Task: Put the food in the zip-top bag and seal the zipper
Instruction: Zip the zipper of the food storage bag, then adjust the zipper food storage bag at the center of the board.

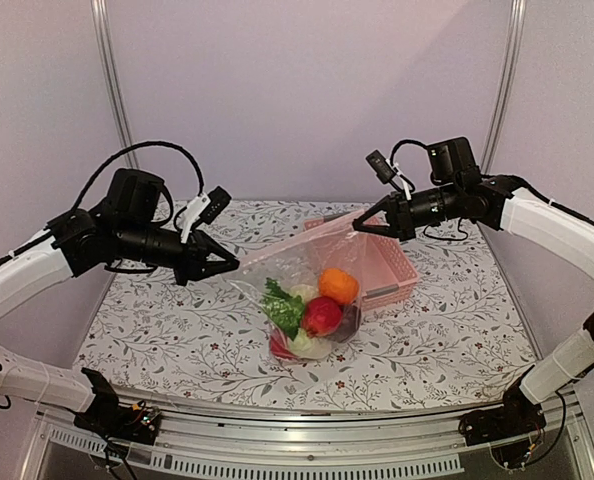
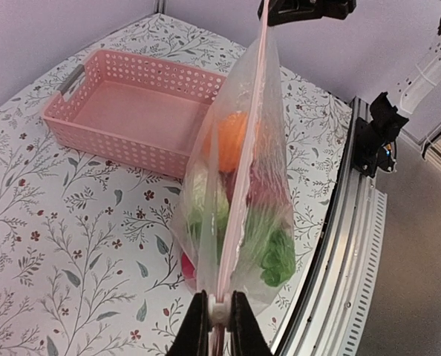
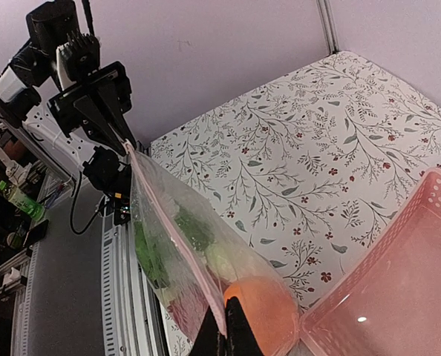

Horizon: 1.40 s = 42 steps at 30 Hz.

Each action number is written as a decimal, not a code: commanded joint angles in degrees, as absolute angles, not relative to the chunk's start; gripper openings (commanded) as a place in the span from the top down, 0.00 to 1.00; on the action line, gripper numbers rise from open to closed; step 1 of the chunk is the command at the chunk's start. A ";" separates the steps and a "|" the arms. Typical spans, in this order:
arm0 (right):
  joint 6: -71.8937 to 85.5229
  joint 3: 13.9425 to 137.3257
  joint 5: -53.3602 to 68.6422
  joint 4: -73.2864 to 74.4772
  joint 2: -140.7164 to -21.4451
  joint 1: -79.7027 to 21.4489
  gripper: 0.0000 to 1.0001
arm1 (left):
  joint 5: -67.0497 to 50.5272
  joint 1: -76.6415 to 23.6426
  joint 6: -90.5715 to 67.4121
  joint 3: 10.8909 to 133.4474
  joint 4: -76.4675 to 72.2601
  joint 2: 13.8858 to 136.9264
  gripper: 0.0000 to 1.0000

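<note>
The zip-top bag (image 1: 299, 272) hangs stretched between my two grippers above the table, its mouth edge uppermost. Inside it lies the food: an orange fruit (image 1: 338, 285), a red one (image 1: 322, 315), green leaves (image 1: 282, 306), a cream piece (image 1: 305, 346) and a dark purple one (image 1: 350, 322). My left gripper (image 1: 234, 265) (image 2: 217, 313) is shut on the small white slider at the near end of the pink zipper (image 2: 243, 148). At the other end, my right gripper (image 1: 358, 226) (image 3: 228, 335) is shut on the bag's corner, right on the zipper (image 3: 179, 243).
An empty pink lattice basket (image 1: 389, 268) (image 2: 131, 111) (image 3: 399, 297) stands on the floral tablecloth behind and to the right of the bag. The table's metal front rail (image 2: 332, 259) runs along the table's near edge, in front of the bag. Purple walls close off the back and sides.
</note>
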State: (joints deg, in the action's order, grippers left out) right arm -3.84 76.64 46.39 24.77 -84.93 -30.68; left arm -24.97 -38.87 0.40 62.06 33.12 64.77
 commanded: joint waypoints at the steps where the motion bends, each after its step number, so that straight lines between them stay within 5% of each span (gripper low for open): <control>1: -3.00 78.31 42.85 23.24 -85.38 -27.07 1.00 | -22.55 -36.94 0.13 60.06 41.61 63.34 0.94; 17: -1.32 79.64 44.75 21.65 -88.12 -27.07 1.00 | -21.25 -34.99 -0.73 61.14 41.47 64.33 0.91; 24: -0.52 82.08 47.24 21.82 -90.11 -27.08 0.99 | -17.69 -34.31 -3.24 62.05 38.61 64.98 0.61; 28: 1.50 83.36 49.29 22.24 -91.24 -27.14 0.72 | -16.36 -34.23 -4.99 63.75 35.26 65.83 0.45; 32: 3.46 85.39 49.55 23.23 -91.63 -27.16 0.52 | -15.13 -33.98 -5.13 65.38 33.96 66.18 0.40; 42: 8.25 93.68 40.12 24.96 -89.43 -27.07 0.37 | -6.67 -32.38 -6.62 69.58 32.16 66.94 0.34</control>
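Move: The food-filled bag hangs by its zipper between both grippers. The food's middle lies roughly 14 cm right of, 3 cm back from and 19 cm below the left hand, which holds the slider at the zipper's left end. From the right hand, gripping the other end, it is about 10 cm left, 10 cm back and 22 cm below. The pink basket stands some 8 cm ahead and 3 cm right of the right hand, 25 cm lower. Easing left and down about 3 cm, the left hand opens its fingers and lets go of the slider end, then pulls forward and up, turning some 20 degrees counter-clockwise. The right hand keeps its pinch while creeping forward about 4 cm, opens just after the left, and rises clear of its zipper corner by about 6 cm. ##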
